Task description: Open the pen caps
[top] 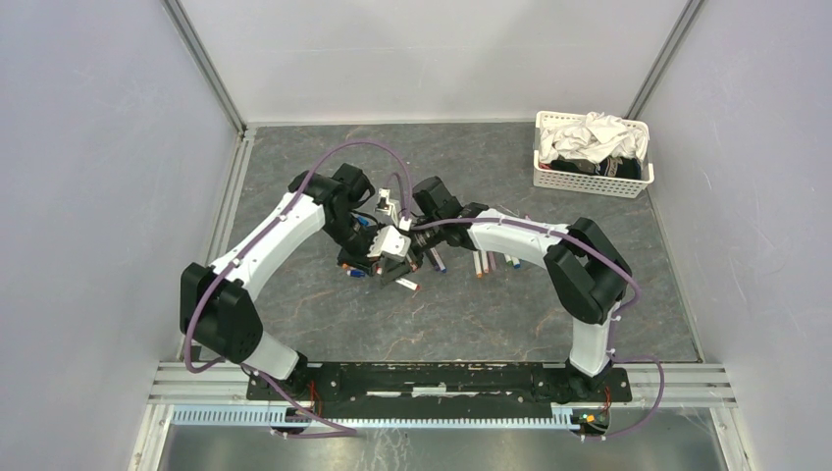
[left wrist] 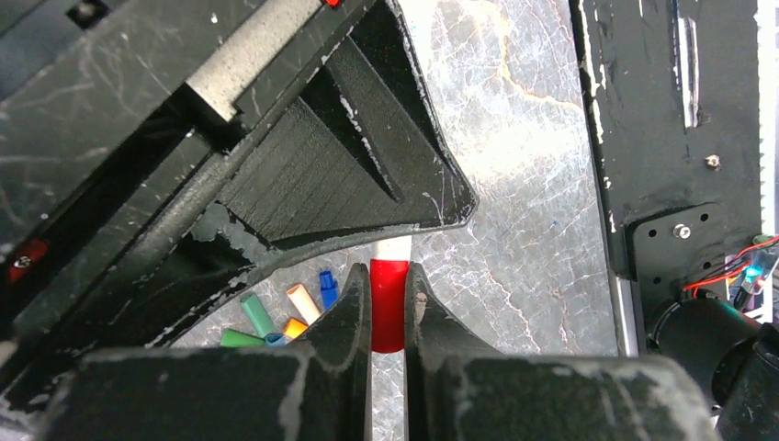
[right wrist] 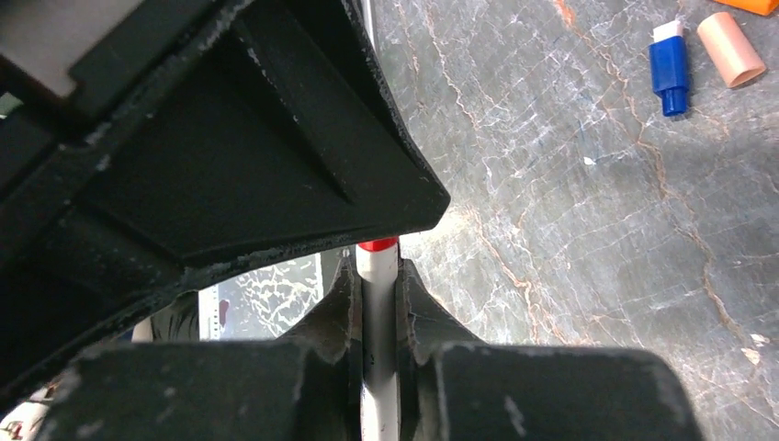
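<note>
One pen is held in the air between both arms, above the middle of the table. My left gripper (left wrist: 387, 269) is shut on its red pen cap (left wrist: 388, 308), and a bit of white barrel shows past the cap. My right gripper (right wrist: 377, 266) is shut on the same pen's white barrel (right wrist: 378, 308), just behind a red band (right wrist: 378, 244). In the top view the left gripper (top: 395, 255) and right gripper (top: 412, 234) meet tip to tip. Several loose pen caps lie below: green (left wrist: 257, 314), peach (left wrist: 303, 301), blue (left wrist: 327, 287), orange (left wrist: 294, 327).
More pens (top: 481, 263) lie in a row on the grey table to the right of the grippers. A blue cap (right wrist: 669, 66) and a peach cap (right wrist: 729, 49) rest nearby. A white mesh basket (top: 592, 182) of cloth stands at the back right.
</note>
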Action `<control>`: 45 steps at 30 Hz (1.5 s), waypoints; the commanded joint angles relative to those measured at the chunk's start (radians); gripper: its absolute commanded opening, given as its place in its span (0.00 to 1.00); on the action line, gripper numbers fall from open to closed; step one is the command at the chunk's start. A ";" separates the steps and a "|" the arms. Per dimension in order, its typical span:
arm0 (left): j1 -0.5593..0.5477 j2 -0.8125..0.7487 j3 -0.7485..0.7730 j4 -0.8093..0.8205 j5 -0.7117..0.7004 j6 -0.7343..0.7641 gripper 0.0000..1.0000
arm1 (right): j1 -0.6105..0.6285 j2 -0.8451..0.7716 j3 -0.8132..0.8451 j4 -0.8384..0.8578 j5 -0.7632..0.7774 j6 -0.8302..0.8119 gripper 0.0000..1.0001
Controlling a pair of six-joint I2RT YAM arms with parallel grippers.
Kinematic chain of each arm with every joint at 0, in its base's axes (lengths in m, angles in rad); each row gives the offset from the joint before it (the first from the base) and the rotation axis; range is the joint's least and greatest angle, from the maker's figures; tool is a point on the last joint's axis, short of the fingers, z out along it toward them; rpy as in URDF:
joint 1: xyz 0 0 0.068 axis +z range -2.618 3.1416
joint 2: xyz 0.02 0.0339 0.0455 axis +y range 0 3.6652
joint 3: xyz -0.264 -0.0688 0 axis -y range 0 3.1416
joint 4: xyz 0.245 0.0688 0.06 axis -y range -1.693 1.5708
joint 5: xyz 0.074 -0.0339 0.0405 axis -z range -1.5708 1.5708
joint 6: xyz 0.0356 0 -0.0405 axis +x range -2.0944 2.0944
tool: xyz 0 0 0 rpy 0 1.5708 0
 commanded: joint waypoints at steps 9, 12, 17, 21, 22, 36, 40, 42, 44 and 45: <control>0.083 0.011 -0.026 0.080 -0.306 0.087 0.02 | -0.060 -0.179 -0.145 -0.283 0.180 -0.178 0.00; 0.126 0.028 -0.031 0.111 -0.327 0.101 0.02 | -0.090 -0.219 -0.193 -0.324 0.218 -0.213 0.00; 0.155 0.052 -0.069 0.208 -0.274 0.043 0.02 | -0.159 -0.264 -0.208 -0.334 0.419 -0.203 0.00; 0.152 0.093 -0.111 0.329 -0.202 -0.091 0.06 | -0.171 -0.246 -0.180 -0.288 0.742 -0.117 0.00; 0.151 0.114 -0.120 0.356 -0.200 -0.128 0.09 | -0.171 -0.241 -0.176 -0.271 0.809 -0.095 0.00; 0.140 0.171 -0.187 0.534 -0.225 -0.292 0.40 | -0.138 -0.069 -0.140 -0.108 1.201 0.044 0.12; 0.142 0.143 -0.148 0.510 -0.219 -0.321 0.45 | -0.134 -0.054 -0.150 -0.103 1.210 0.047 0.28; 0.142 0.129 -0.110 0.484 -0.210 -0.342 0.50 | -0.132 -0.056 -0.163 -0.098 1.210 0.045 0.32; 0.142 0.118 -0.055 0.445 -0.198 -0.367 0.68 | -0.132 -0.058 -0.172 -0.099 1.214 0.044 0.35; 0.142 0.113 -0.017 0.423 -0.196 -0.389 0.72 | -0.132 -0.062 -0.176 -0.100 1.221 0.045 0.35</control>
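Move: The red cap held by the left hand goes to the cap pile, at a gap about 8 cm ahead, 5 cm left and 13 cm below that hand; the peach cap lies 6 cm ahead and 6 left of it, the orange cap 9 ahead and 8 left. The uncapped marker's free spot lies 14 cm ahead of the right hand, 17 right, 12 below, with the orange-ended marker 3 cm right of that spot and the blue capped pen 6 cm left and 4 farther out. The red cap, pinched by the left hand, and the marker body, gripped by the right, are pulled apart sideways; the left hand curves left and forward, then sinks some 10 cm and opens over the cap pile. The right hand draws away right, sweeps forward and down while turning some 70 degrees until its fingers point down, and opens around the marker at the row's left end. ##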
